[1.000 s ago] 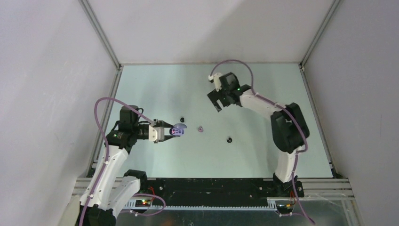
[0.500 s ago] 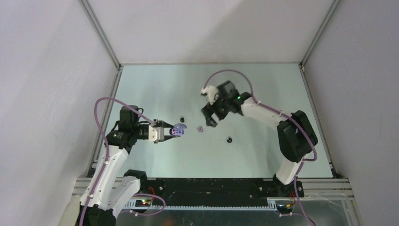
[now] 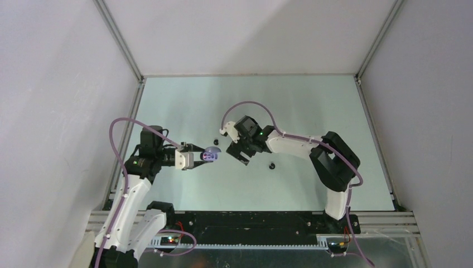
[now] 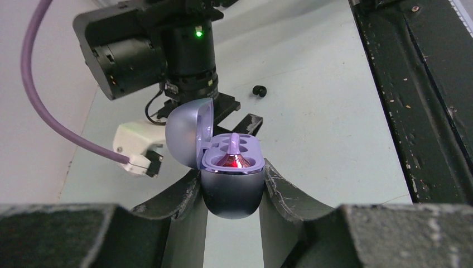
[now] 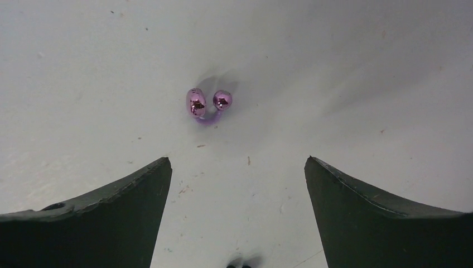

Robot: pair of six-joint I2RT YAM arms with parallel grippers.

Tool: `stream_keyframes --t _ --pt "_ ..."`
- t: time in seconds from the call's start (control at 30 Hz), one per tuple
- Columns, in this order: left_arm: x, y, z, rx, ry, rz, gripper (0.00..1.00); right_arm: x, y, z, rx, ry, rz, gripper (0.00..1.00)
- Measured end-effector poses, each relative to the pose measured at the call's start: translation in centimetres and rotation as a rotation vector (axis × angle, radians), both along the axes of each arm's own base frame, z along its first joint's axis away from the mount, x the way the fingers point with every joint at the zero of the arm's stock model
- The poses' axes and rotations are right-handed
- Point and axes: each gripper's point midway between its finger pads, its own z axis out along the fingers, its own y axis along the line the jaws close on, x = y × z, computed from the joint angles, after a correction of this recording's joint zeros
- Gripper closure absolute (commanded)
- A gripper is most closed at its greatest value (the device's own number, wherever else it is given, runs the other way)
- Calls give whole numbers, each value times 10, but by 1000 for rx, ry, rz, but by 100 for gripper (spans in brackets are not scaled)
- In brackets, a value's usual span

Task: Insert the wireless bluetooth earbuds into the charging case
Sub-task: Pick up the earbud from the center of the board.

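My left gripper [image 3: 199,157] is shut on the purple charging case [image 3: 211,155] and holds it above the table with the lid open. In the left wrist view the case [image 4: 231,187] sits between my fingers, and a red light glows in its near socket. My right gripper [image 3: 240,153] is open and hangs just over the table, right of the case. In the right wrist view one glossy purple earbud [image 5: 196,103], its two ends joined by a curved band, lies just ahead of the open gripper [image 5: 237,161]. One black earbud [image 3: 216,141] lies behind the case, another [image 3: 272,165] right of my right gripper.
The right arm's wrist [image 4: 167,50] and its white cable clip [image 4: 136,148] stand close behind the case in the left wrist view. A black earbud [image 4: 259,90] lies on the table beyond. Grey walls enclose the table [image 3: 312,100] on three sides.
My right arm has swung from the back of the table forward and left, and lowered over the purple earbud. My left gripper with the case has stayed still.
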Motion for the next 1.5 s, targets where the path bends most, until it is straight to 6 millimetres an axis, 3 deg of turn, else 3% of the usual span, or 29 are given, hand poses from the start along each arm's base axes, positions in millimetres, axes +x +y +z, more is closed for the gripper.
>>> stream_keyframes --t 0.37,0.73,1.17,1.3,1.4,1.5 --pt "0 0 0 0 0 2 100 5 -1 -24 -72 -27 -10 6" --pt "0 0 0 0 0 1 100 25 9 -20 -82 -117 -43 7" --pt "0 0 1 -3 0 -2 100 51 -18 -18 -112 -142 -120 11" --pt "-1 0 1 -5 1 -4 100 51 -25 -17 -85 -60 -143 21" --pt "-1 0 1 -6 0 -5 100 50 -22 -9 4 52 -161 41" --pt "-1 -1 1 -8 2 -7 100 52 -17 7 136 179 -196 53"
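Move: The pink earbud at the centre of the board lies just off the right hand's wide-open fingertips, about 3 cm to the left, 1 cm ahead and some 3 cm below. One black earbud sits about 8 cm left of the pink one and 4 cm farther out; the other is roughly 10 cm right of the right hand and 5 cm back. From the left hand, which still holds the open case, the pink earbud is about 12 cm ahead, 8 cm right and 20 cm down. The right hand first sinks about 2 cm with its fingers wide, then, staying low, sweeps some 5 cm forward past the right side of the pink earbud, edging slightly left at first and then swinging about 3 cm to the right while the fingertips tip gradually outward. At the end it leaves the earbud behind and to its left, rises nearly 2 cm, swings the fingertips back down, has turned about 10 degrees clockwise overall, and the empty fingers start closing to a bit over half open. ##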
